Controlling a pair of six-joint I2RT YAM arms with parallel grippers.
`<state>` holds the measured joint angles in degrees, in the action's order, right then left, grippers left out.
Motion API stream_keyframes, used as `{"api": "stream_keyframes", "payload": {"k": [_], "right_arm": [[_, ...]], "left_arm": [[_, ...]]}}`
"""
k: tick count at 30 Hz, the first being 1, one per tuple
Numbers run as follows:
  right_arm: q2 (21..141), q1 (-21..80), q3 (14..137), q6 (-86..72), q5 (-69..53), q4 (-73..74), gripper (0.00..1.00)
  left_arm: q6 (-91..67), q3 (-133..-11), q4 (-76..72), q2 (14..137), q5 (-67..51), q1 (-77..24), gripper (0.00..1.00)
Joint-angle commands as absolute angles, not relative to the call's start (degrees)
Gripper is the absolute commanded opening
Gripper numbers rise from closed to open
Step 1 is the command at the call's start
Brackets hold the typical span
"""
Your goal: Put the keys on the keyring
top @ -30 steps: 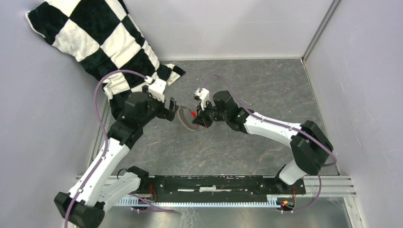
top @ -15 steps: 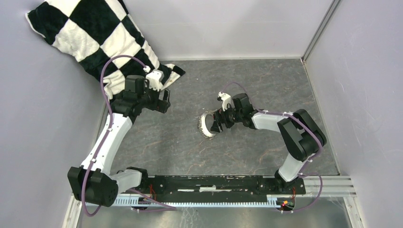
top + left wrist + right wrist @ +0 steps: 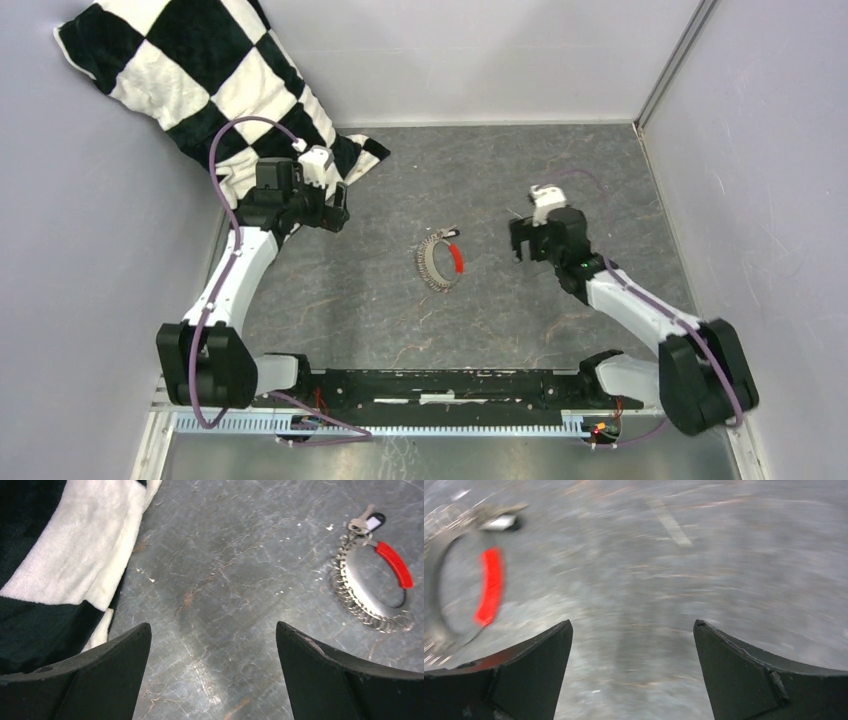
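The keyring (image 3: 430, 268) lies flat on the grey table, a thin loop strung with small silvery pieces and a red tag (image 3: 456, 258). A tiny key (image 3: 369, 519) with a black head rests at the loop's upper end; whether it is threaded on I cannot tell. My left gripper (image 3: 340, 208) hangs open left of the ring, nothing between its fingers (image 3: 125, 650). My right gripper (image 3: 516, 240) is open to the right of the ring, apart from it. The right wrist view is blurred; the red tag (image 3: 489, 585) and the keyring (image 3: 435, 570) show at its left edge.
A black-and-white checkered cloth (image 3: 200, 80) drapes over the back-left corner, its edge close behind the left gripper and visible in the left wrist view (image 3: 70, 555). Grey walls enclose the table (image 3: 560, 160) on three sides.
The right gripper opened, let go of the keyring and drew back to the right. The ring now lies on the table. The left arm pulled back toward the cloth.
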<state>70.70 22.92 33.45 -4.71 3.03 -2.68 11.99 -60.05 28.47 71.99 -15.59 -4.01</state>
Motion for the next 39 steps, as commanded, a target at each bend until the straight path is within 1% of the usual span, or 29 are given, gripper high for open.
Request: {"api": "stream_keyframes", "payload": {"k": [1, 5, 8, 11, 15, 18, 20, 22, 25, 26, 29, 30, 32, 33, 34, 35, 37, 39], "right_arm": [[63.4, 17.6, 27.3, -5.6, 26.8, -10.3, 0.98], [58.9, 15.1, 16.5, 4.7, 43.0, -26.3, 0.98], [58.7, 12.0, 10.2, 8.0, 47.2, -36.8, 0.98], [61.0, 9.5, 6.3, 5.4, 45.3, -43.1, 0.98], [65.9, 8.9, 1.5, 3.5, 44.7, -55.5, 0.98], [69.2, 8.7, 0.3, 3.3, 43.9, -61.2, 0.98], [70.7, 8.4, 1.4, 2.2, 42.7, -59.9, 0.98], [71.9, 8.1, 0.3, 2.0, 41.1, -66.2, 0.98], [74.2, 8.0, -2.5, 2.9, 39.7, -71.3, 0.98], [74.0, 8.0, -2.3, 3.3, 38.0, -70.7, 0.98], [74.8, 8.1, -2.4, 5.2, 34.2, -72.1, 0.98], [74.9, 8.1, -2.6, 5.7, 32.6, -72.6, 0.98], [75.9, 8.1, -4.3, 7.5, 28.4, -76.5, 0.98], [77.7, 8.1, -6.1, 8.6, 27.2, -82.6, 0.98], [80.2, 8.1, -8.0, 9.6, 26.6, -89.8, 0.98], [79.9, 8.3, -8.0, 9.6, 26.2, -88.1, 0.98], [78.5, 8.2, -3.9, 8.7, 26.2, -78.0, 0.98], [79.1, 7.9, -4.6, 9.0, 25.7, -80.8, 0.98]], "left_arm": [[12.4, -56.2, 16.7, 74.6, -18.1, -1.4, 1.0], [12.0, -49.5, 5.6, 75.9, -17.3, -0.1, 1.0], [9.2, -45.0, -3.0, 76.6, -17.6, 2.3, 1.0], [7.4, -40.2, -12.1, 77.1, -17.1, 3.1, 1.0], [6.0, -34.7, -24.1, 78.8, -16.6, 3.4, 1.0], [4.6, -31.1, -33.1, 81.2, -16.3, 3.4, 1.0], [2.4, -29.4, -36.9, 83.2, -15.7, 3.6, 1.0], [1.3, -27.3, -41.8, 84.9, -15.9, 3.6, 1.0], [1.0, -21.7, -52.8, 86.3, -15.5, 3.6, 1.0], [0.7, -19.2, -57.3, 86.6, -15.4, 3.6, 1.0], [1.0, -15.0, -63.0, 85.4, -15.0, 3.6, 1.0], [1.1, -12.9, -66.5, 85.7, -14.5, 3.6, 1.0], [0.4, -7.6, -81.0, 89.3, -14.9, 3.4, 1.0], [1.0, -6.7, -82.7, 89.0, -14.7, 3.2, 1.0], [1.9, -6.9, -79.6, 87.6, -14.3, 2.7, 1.0], [2.0, -7.5, -78.3, 87.0, -13.9, 2.5, 1.0], [0.9, -9.5, -76.8, 88.6, -12.5, 2.4, 1.0], [1.0, -12.8, -69.4, 87.9, -11.9, 2.4, 1.0]]}}
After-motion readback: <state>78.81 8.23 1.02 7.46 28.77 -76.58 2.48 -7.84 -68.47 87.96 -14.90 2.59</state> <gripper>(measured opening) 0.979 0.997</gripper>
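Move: Some 19 cm to the right hand's left, about 3 cm back and 8 cm lower, lies the large keyring with the red grip. The loose-looking key and black fob at its far end are about 18 cm left and 3 cm ahead of the right hand. From the left hand, the keyring is about 21 cm to the right, 4 cm back and 17 cm down; the checkered blanket's near end lies roughly 17 cm to its left. Leaving the keyring on the table, the open, empty right hand sweeps about 21 cm right, swinging clockwise and drawing back a little, then eases forward and up with a slight return left as its fingers tip down. The left hand, also open, sinks some 13 cm and edges left beside the blanket, going slightly forward and then back while its fingers tip down about 25 degrees. ##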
